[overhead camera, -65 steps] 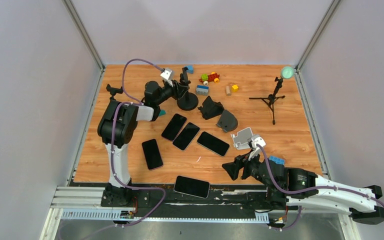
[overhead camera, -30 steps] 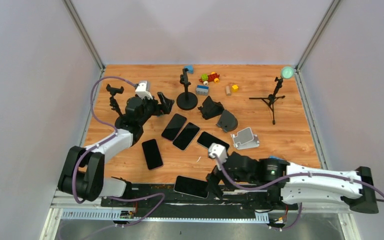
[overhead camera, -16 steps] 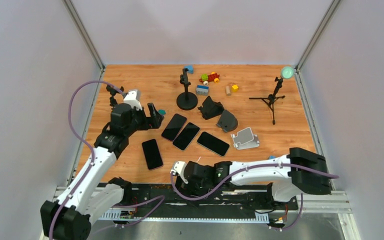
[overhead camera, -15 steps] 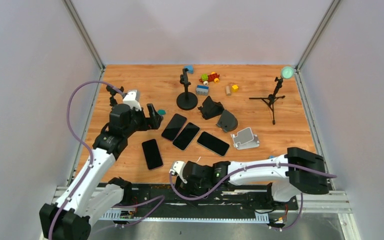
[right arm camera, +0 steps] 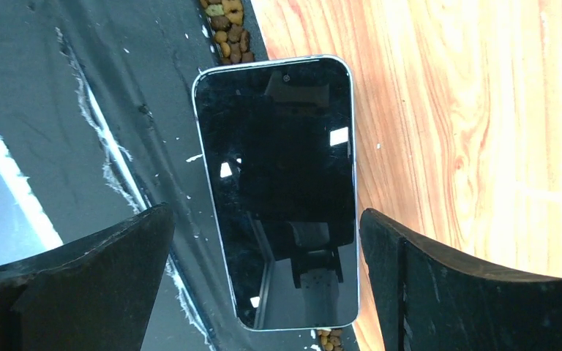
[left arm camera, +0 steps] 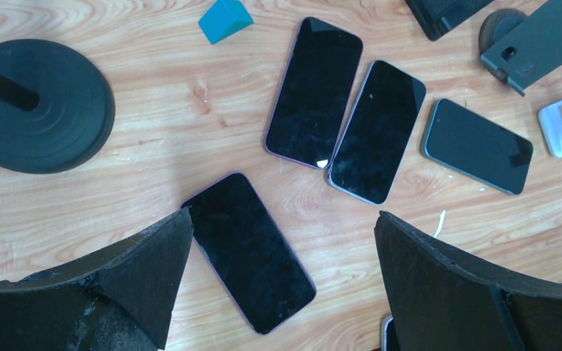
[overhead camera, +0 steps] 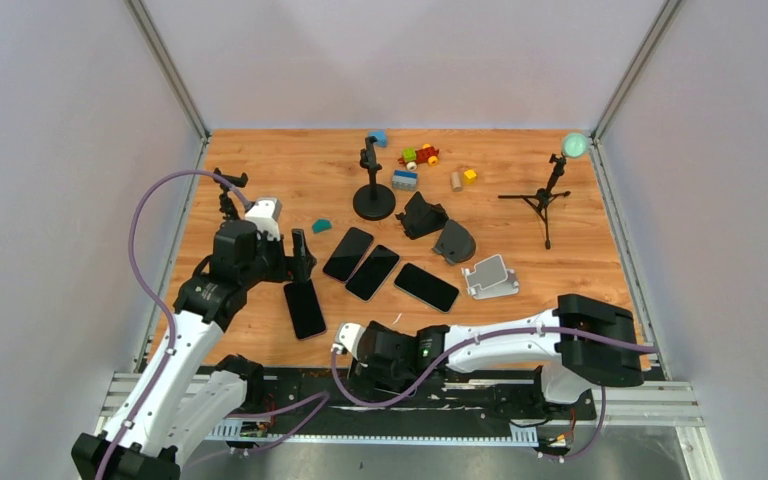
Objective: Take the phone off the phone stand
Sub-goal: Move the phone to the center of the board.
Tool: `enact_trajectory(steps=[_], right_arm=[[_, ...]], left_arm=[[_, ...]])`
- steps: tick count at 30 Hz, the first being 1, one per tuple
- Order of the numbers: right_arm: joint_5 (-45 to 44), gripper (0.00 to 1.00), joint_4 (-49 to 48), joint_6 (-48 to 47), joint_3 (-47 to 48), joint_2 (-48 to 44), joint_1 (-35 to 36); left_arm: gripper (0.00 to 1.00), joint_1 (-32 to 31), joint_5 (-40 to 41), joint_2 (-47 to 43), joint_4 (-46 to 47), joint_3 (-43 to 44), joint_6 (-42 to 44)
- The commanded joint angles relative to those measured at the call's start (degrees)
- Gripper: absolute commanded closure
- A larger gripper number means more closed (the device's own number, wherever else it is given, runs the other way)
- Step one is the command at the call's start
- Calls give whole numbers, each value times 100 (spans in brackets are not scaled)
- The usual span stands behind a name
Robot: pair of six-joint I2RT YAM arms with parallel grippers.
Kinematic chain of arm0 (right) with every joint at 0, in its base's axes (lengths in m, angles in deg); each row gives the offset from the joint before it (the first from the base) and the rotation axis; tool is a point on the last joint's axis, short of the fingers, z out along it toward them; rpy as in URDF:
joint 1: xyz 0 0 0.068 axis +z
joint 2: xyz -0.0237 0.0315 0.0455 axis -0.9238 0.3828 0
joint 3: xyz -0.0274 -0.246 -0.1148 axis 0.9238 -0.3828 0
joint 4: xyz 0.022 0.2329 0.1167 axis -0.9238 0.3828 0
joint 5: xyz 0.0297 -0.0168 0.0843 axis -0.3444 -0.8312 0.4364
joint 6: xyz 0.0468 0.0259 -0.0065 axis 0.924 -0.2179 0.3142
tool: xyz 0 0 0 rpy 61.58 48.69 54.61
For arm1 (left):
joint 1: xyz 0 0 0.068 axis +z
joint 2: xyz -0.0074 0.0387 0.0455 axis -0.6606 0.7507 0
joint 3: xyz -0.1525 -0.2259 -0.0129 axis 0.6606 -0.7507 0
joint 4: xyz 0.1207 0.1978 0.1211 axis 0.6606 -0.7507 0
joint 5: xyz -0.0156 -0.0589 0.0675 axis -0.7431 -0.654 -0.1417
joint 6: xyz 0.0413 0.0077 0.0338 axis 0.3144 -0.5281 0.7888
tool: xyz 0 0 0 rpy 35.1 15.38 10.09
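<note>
Several dark phones lie flat on the wooden table; none sits on a stand. In the left wrist view one phone (left arm camera: 249,252) lies below my open left gripper (left arm camera: 282,219), with three more (left arm camera: 314,91) (left arm camera: 377,131) (left arm camera: 478,146) farther off. From above, the left gripper (overhead camera: 300,260) hovers at the far end of that phone (overhead camera: 303,308). My right gripper (right arm camera: 265,213) is open, straddling a phone (right arm camera: 282,190) that lies half on the black rail, half on wood. Seen from above, this gripper (overhead camera: 357,365) hides that phone. The white stand (overhead camera: 490,276) holds nothing.
A round-base clamp stand (overhead camera: 373,200) and two black wedge stands (overhead camera: 422,213) (overhead camera: 453,242) sit at the back middle. A small tripod (overhead camera: 548,200) stands at right, toy blocks (overhead camera: 418,156) at the back, a teal wedge (left arm camera: 225,18) near the phones. A small clamp stand (overhead camera: 228,185) is at far left.
My left arm drew back from the round-base stand toward the near left, over the lone phone. My right arm swung left along the near edge and now hangs over the phone there.
</note>
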Motion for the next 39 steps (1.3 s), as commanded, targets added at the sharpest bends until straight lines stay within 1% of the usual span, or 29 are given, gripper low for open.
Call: enact_trajectory(steps=[1, 4, 7, 9, 10, 14, 15, 17, 20, 24, 30, 39], right_arm=[[-64, 0, -55, -453, 205, 289, 4], [196, 0, -11, -624, 239, 464, -29], [307, 0, 22, -662, 283, 557, -45], [328, 3, 23, -651, 289, 588, -44], [310, 5, 22, -633, 289, 593, -44], [159, 30, 61, -518, 290, 600, -45], [88, 35, 70, -482, 282, 585, -44], [-14, 42, 71, -430, 259, 522, -44], [-110, 49, 69, -384, 245, 391, -81], [-244, 54, 58, -249, 220, 177, -344], [-71, 58, -67, 90, 158, -152, -1114], [-229, 59, 108, 66, 259, 197, -2078]], left_arm=[[0, 19, -97, -141, -276, 249, 324], [0, 19, -268, -243, -180, 195, 318], [0, 19, -261, -315, -114, 128, 309], [0, 19, -243, -290, -133, 150, 314], [0, 19, -234, -280, -149, 158, 323], [0, 19, -175, -256, -157, 143, 317], [0, 14, -157, -250, -160, 147, 313], [0, 17, -121, -218, -169, 142, 316], [0, 19, -115, -183, -172, 147, 321], [0, 19, -85, -149, -184, 142, 308], [0, 19, 71, -194, -189, 122, 268], [0, 19, 152, -345, -181, 81, 240]])
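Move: Just below the open right fingers lies the phone on the board's front edge, about 2 cm down and 1 cm to the left of the hand point. From this hand a second phone lies some 20 cm ahead and 9 cm right, the middle phone about 23 cm ahead and 4 cm left, and the left phone roughly 15 cm ahead and 18 cm left. From the left hand, the phone to be gripped is around 19 cm back, 18 cm right and 16 cm down. Sinking about 2 cm over the front-edge phone, the right hand closes its fingers on the two long edges and pinches it. It then carries the phone forward some 10 cm and about 3 cm to the right, towards the second phone and the board's centre, rising roughly 2 cm and turning some 20 degrees clockwise. ##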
